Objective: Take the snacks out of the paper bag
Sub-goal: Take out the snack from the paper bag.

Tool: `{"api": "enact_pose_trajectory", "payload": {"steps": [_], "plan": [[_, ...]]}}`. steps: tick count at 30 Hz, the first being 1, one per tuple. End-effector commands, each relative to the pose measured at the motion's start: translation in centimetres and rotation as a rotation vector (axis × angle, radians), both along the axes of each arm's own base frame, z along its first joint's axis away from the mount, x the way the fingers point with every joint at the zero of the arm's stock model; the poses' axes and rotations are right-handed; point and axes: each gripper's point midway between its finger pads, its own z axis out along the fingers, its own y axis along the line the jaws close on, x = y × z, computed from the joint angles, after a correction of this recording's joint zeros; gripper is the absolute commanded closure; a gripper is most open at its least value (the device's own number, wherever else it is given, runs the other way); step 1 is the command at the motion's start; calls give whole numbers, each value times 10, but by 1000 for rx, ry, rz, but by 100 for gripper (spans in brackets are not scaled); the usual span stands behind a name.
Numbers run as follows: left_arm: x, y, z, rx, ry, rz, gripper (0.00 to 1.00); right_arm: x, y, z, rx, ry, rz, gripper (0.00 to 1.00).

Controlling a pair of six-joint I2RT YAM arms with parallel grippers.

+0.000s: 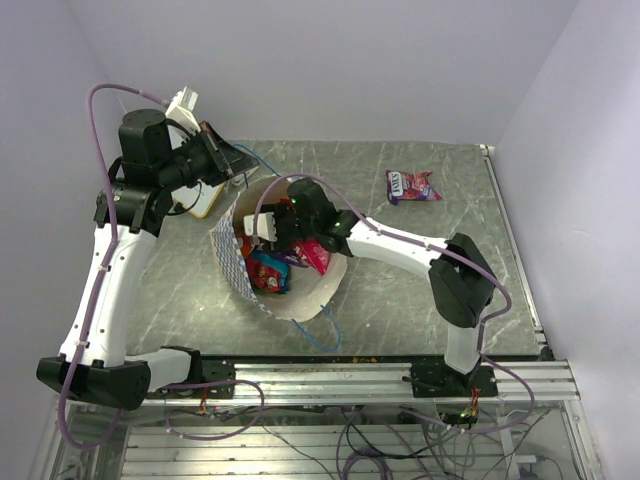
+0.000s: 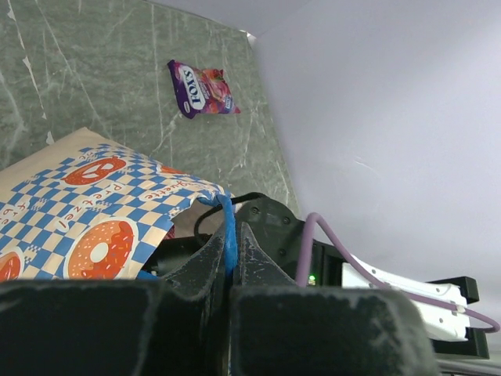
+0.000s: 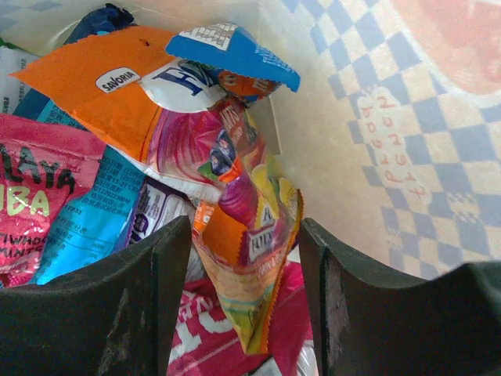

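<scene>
The paper bag (image 1: 300, 298) stands in the middle of the table with its mouth open. Its checkered band and logos fill the lower left of the left wrist view (image 2: 94, 227). My left gripper (image 1: 228, 166) is shut on the bag's blue cord handle (image 2: 228, 235) and holds it up. My right gripper (image 1: 272, 232) reaches down inside the bag. It is open (image 3: 244, 227), with a multi-coloured snack packet (image 3: 254, 258) standing between its fingers. An orange packet (image 3: 94, 86), a blue one (image 3: 235, 55) and a large red-pink one (image 3: 31, 196) lie around it. One purple packet (image 1: 412, 186) lies on the table at the back right.
A wooden-framed board (image 1: 207, 203) lies behind the bag, by the left gripper. The bag's second blue handle (image 1: 325, 335) hangs over the near side. The metal frame rail (image 1: 380, 375) runs along the table's near edge. Walls close in at the left, back and right.
</scene>
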Motion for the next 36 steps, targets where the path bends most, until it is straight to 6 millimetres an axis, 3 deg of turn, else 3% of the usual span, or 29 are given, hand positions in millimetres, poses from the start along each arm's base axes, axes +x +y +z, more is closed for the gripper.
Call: {"api": "enact_pose_trajectory", "payload": {"steps": [1,8,12,20,29,36], "plan": [[-17,-4,32,-26,-105,-60,93,2,15,-8,6,3,53,43],[-18,-4,29,-19,-94,-65,93,1,29,-15,29,43,70,49],[-19,-2,26,0,-85,-60,93,5,31,-8,34,14,49,70],[-14,0,21,26,-66,-47,93,3,22,10,25,-10,33,99],[-7,10,20,91,-52,9,93,-20,-4,79,105,-26,13,100],[-3,11,21,93,-54,16,93,-37,-47,111,99,-18,-66,100]]}}
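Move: The orange snack pack lies just beyond my open right fingertips, its middle roughly 5 cm to the left and 5 cm below, neither ahead nor back. From the same hand, the red-and-blue pack is about 8 cm back, 1 cm left and 7 cm down; the pink pack about 4 cm back, 10 cm right and 6 cm down. From my left hand the orange pack is some 29 cm below, 4 cm left and 2 cm back. I push my right fingers, still aimed left and down, about 3 cm deeper into the bag and 2 cm left around the near end of the orange pack, then shut them to pinch it. With the wrist held nearly steady I draw it up about 10 cm, also easing right and back, towards the bag's mouth. My left hand keeps its hold on the bag by the blue handle. ##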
